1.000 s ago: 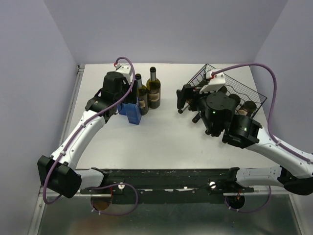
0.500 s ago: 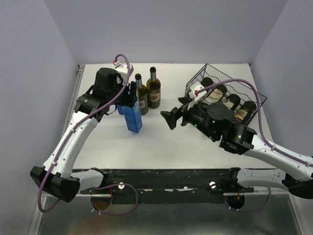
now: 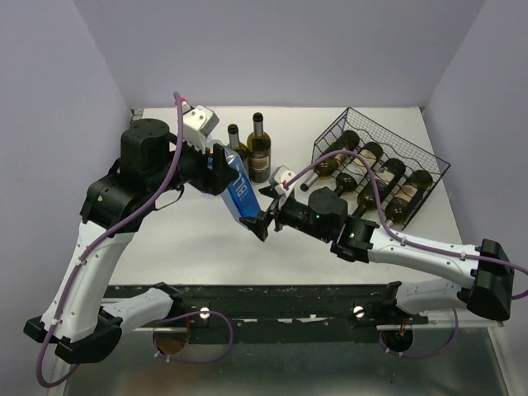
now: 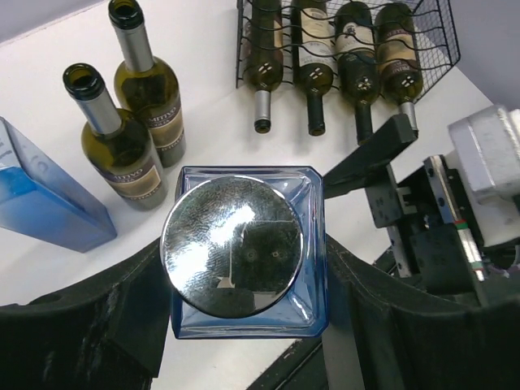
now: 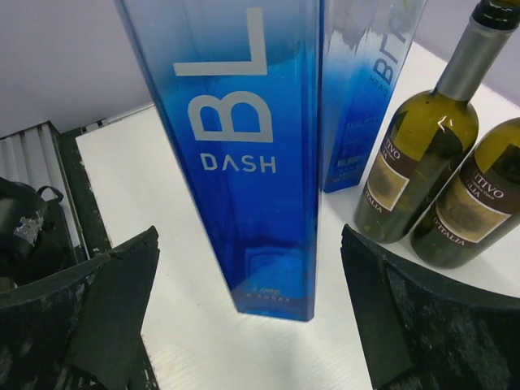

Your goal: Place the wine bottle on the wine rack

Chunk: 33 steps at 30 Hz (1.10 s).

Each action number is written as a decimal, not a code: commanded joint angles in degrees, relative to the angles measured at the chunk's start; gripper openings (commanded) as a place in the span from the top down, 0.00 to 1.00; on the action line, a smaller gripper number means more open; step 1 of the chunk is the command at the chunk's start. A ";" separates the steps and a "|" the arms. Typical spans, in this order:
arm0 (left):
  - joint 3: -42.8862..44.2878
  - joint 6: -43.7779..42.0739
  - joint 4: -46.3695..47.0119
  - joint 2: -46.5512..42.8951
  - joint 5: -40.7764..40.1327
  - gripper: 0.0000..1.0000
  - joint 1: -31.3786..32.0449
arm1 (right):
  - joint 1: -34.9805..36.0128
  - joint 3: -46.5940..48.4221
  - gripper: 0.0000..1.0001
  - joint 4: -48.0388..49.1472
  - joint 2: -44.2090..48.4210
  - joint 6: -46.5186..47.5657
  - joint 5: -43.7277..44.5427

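A tall blue square bottle with a round silver cap hangs tilted over the table's middle, my left gripper shut on its top end. In the left wrist view the black fingers press both sides below the cap. My right gripper is open at the bottle's lower end, a jaw on each side and apart from it. Two green wine bottles stand upright just behind. The black wire wine rack sits at the back right, several bottles lying in its cradles.
A second blue square bottle stands left of the green wine bottles. The rack's bottle necks point toward the table's middle. The right arm stretches across the near right of the table.
My left arm has lifted the blue bottle and tipped its base toward the front right. My right arm has swung left from the rack, bringing its open jaws around the bottle's lower end.
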<state>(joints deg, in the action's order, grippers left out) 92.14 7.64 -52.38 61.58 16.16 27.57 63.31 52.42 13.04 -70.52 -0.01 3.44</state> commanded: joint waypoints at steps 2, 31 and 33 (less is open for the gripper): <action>3.31 1.85 5.44 -2.34 2.73 1.00 1.78 | 0.24 -2.41 0.00 12.09 -1.90 0.98 -3.00; 5.34 3.35 8.26 -5.68 6.51 1.00 2.05 | 0.24 -5.23 0.90 27.04 -10.08 9.93 6.57; 4.72 2.82 8.96 -6.38 6.60 0.91 2.05 | 0.24 -4.88 0.99 27.48 -9.99 12.91 9.46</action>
<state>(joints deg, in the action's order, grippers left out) 95.83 9.45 -53.30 59.16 19.00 29.34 63.81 45.63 38.54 -80.71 7.70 4.91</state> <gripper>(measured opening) 0.702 0.767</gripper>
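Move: The left hand already holds a tilted blue bottle by its upper body, with the bottle's middle about 8 cm below that hand and 2 cm to its right. From the open right hand, that middle is some 5 cm ahead, 6 cm left and 3 cm up. Beyond it, counted from the right hand, the near wine bottle stands 21 cm ahead, 7 left; the far one 23 ahead, 2 left; and the other blue bottle 21 ahead, 16 left, all roughly 10 cm lower. The right hand slides left about 3 cm and sinks some 4 cm to bring its open fingers around the lower body of the blue bottle, closes them partway until they pinch it, and then eases forward and up a couple of centimetres as its fingertips tip up by some 10 degrees. Meanwhile the left hand keeps its grip on the upper body and draws the bottle back and up, about 3 cm each way. ##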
